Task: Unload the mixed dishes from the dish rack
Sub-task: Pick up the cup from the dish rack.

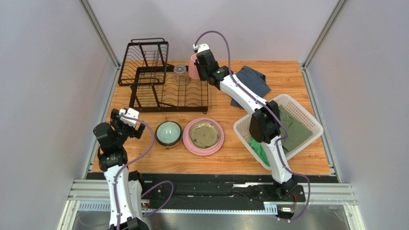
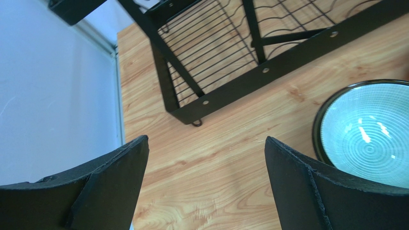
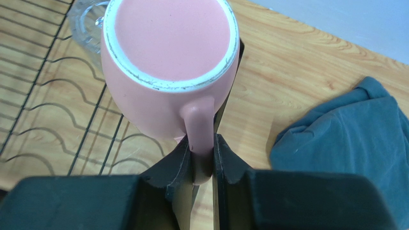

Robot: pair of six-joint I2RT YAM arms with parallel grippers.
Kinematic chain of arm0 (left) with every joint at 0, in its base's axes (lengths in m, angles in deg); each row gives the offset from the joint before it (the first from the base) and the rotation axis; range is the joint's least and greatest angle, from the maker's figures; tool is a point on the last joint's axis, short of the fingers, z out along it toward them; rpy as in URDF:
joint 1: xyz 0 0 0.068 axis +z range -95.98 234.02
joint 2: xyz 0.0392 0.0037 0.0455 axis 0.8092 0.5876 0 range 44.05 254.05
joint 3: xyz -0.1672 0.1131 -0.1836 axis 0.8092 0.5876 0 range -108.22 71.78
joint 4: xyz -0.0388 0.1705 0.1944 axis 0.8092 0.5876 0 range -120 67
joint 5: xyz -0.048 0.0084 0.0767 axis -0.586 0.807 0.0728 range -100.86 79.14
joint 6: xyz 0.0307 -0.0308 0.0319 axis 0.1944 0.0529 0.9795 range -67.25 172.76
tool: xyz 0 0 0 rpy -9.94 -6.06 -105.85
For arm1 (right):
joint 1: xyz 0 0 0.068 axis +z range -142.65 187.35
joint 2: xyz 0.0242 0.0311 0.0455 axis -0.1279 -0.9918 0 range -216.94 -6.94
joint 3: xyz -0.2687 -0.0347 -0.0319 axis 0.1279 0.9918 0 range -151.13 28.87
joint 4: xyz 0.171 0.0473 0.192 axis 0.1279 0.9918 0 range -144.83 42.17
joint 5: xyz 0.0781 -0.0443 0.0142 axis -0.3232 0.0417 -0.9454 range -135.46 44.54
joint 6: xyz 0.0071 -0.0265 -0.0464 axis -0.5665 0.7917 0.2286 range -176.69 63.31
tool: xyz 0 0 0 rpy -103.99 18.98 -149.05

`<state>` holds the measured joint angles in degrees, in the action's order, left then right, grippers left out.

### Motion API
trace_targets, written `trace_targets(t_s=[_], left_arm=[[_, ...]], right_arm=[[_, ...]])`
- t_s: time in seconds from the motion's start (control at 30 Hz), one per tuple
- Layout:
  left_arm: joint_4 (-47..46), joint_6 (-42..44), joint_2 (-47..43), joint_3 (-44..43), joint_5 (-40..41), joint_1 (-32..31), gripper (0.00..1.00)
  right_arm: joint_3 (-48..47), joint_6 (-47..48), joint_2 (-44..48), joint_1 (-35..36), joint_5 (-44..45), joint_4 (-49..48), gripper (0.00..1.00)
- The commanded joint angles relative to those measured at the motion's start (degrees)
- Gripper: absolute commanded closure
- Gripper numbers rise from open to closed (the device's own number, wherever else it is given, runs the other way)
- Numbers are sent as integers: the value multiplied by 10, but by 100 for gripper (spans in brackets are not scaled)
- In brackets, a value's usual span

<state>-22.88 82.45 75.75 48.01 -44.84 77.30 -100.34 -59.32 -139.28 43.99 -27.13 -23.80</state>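
Observation:
The black wire dish rack (image 1: 163, 88) stands at the back left of the table. A clear glass tumbler (image 1: 180, 72) sits at its far right corner. Beside the tumbler is the pink mug (image 3: 168, 72), base toward the wrist camera. My right gripper (image 3: 202, 155) is shut on the mug's handle, above the rack's right edge (image 3: 62, 110). On the table in front of the rack lie the pale teal bowl (image 1: 168, 133) and the pink plate (image 1: 218, 141) with the tan-olive bowl (image 1: 204, 134) on it. My left gripper (image 2: 206, 148) hangs open over bare wood, left of the teal bowl (image 2: 369, 136).
A white lattice basket (image 1: 307, 117) holding green clothes (image 1: 294, 130) stands at the right. A blue-grey cloth (image 1: 252, 79) lies at the back right, close to the mug. Grey walls close in the table on the left, right and back.

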Motion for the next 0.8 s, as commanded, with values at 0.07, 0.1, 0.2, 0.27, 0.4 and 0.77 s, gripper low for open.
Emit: trace_targets(t_s=[0.07,0.1,0.2,0.27,0.4,0.77], left_arm=[[57,60,-22,-35,-108,4,4],[72,63,-24,-37,-114,5,4],[102,88,-31,-40,-145,4,4],[117,109,-36,-40,-171,4,4],[143,137,-46,-37,-220,-1,2],[70,87,-53,-29,-192,-68,4]], right_arm=[[46,-65,132,-10,-78,13,100],[61,-70,139,-11,-87,21,100],[85,-92,172,-20,-130,47,100],[96,-111,191,-29,-174,66,100],[115,-144,214,-48,-270,96,100],[218,-149,293,-54,-398,71,100]])
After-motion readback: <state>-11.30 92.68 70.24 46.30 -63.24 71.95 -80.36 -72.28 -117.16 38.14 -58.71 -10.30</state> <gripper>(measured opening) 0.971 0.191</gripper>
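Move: My right hand holds the pink cup by its handle, already clear of the rack. The plate stack lies about 26 cm back and 1 cm right of it, some 17 cm lower; the bowls are about 25 cm back and 15 cm left. The clear glass stands roughly 10 cm ahead and 10 cm left, the blue cloth 7 cm ahead and 23 cm right. From my left hand the plate stack is about 33 cm right and 1 cm ahead. Keeping my grip on the cup's handle, I draw my right hand back about 13 cm towards the plate stack, rising and drifting right only slightly, while tipping the fingers further down and rolling the wrist, some 30 degrees in all. My left hand, empty and open, swings about 8 cm right and a little back towards the bowls, turning some 25 degrees clockwise. ##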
